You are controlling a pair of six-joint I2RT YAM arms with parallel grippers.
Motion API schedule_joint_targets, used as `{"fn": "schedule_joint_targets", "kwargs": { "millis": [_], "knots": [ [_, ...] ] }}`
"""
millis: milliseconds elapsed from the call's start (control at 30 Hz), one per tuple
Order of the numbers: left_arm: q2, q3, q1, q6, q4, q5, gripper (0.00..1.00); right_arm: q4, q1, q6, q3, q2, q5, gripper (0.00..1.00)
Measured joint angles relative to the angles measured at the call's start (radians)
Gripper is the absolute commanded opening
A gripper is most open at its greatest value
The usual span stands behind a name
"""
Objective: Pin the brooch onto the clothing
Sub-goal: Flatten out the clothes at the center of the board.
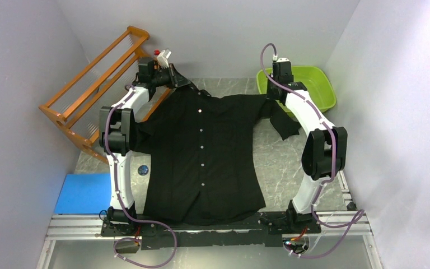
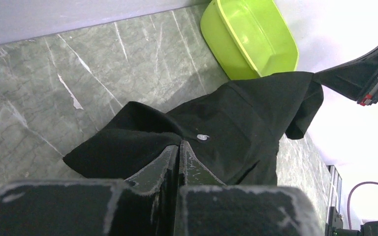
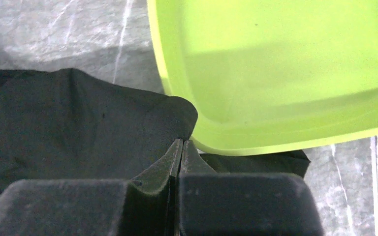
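The clothing, a black button-up shirt with pale buttons, lies front up and spread over the table. My left gripper is shut on the shirt's far left shoulder by the collar. In the left wrist view its jaws pinch black cloth just short of a pale button. My right gripper is shut on the far right shoulder, and the right wrist view shows its jaws closed on a fold of cloth. A small round blue thing, seemingly the brooch, lies on the table left of the shirt.
A lime green basin stands at the back right, close to my right gripper. An orange wooden rack leans at the back left. A blue pad lies at the near left, beside the left arm's base. Grey walls close in on three sides.
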Motion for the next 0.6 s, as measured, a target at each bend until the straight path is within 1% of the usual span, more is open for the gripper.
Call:
{"fn": "schedule_joint_targets", "kwargs": {
  "millis": [33, 67, 100, 133, 167, 200, 233, 267, 300, 333, 367, 467, 600],
  "knots": [
    [0.0, 0.002, 0.0, 0.0, -0.001, -0.001, 0.18, -0.003, -0.005, 0.007, 0.004, 0.0, 0.008, 0.0],
    [0.0, 0.004, 0.002, 0.0, -0.002, -0.004, 0.32, -0.01, -0.011, 0.017, 0.012, 0.002, 0.018, 0.0],
    [0.0, 0.008, 0.003, 0.0, -0.003, -0.009, 0.51, -0.012, -0.015, 0.022, 0.016, 0.003, 0.026, 0.0],
    [0.0, 0.013, 0.004, 0.003, -0.004, -0.016, 0.65, -0.018, -0.022, 0.029, 0.023, 0.008, 0.03, 0.0],
    [0.0, 0.02, 0.005, 0.008, -0.008, -0.026, 0.73, -0.026, -0.029, 0.033, 0.036, 0.016, 0.034, 0.04],
    [0.0, 0.028, 0.005, 0.012, -0.019, -0.038, 0.78, -0.032, -0.035, 0.037, 0.049, 0.026, 0.035, 0.26],
    [0.0, 0.034, 0.006, 0.014, -0.028, -0.055, 0.89, -0.039, -0.04, 0.04, 0.064, 0.038, 0.035, 0.5],
    [0.0, 0.037, 0.006, 0.015, -0.035, -0.069, 0.94, -0.047, -0.044, 0.048, 0.082, 0.053, 0.037, 0.7],
    [-0.002, 0.037, 0.006, 0.019, -0.041, -0.082, 0.95, -0.05, -0.047, 0.056, 0.098, 0.066, 0.039, 0.82],
    [-0.004, 0.034, 0.006, 0.019, -0.049, -0.096, 0.95, -0.051, -0.047, 0.06, 0.106, 0.073, 0.043, 0.9],
    [-0.01, 0.025, 0.006, 0.018, -0.053, -0.108, 0.95, -0.055, -0.047, 0.055, 0.108, 0.076, 0.046, 0.93],
    [-0.072, -0.061, 0.007, 0.013, -0.059, -0.132, 0.95, -0.034, -0.045, 0.055, 0.076, 0.054, 0.04, 0.96],
    [-0.248, -0.225, -0.006, -0.004, -0.068, -0.16, 0.95, -0.013, -0.019, 0.059, -0.04, -0.06, -0.03, 0.94]
  ]
}}
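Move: The left hand still pinches the shirt's collar, its edge right at the fingertips; the shirt's top front button lies about 4 cm to its right, 3 cm back and 10 cm below. The right hand still holds the shirt's sleeve at its fingertips, the sleeve's cuff some 10 cm to its right and 12 cm down, about level with it, and the green bin roughly 13 cm ahead, 13 cm right and 10 cm below. The right moves about 3 cm right, the left eases forward; both open, release the shirt and pull back. ##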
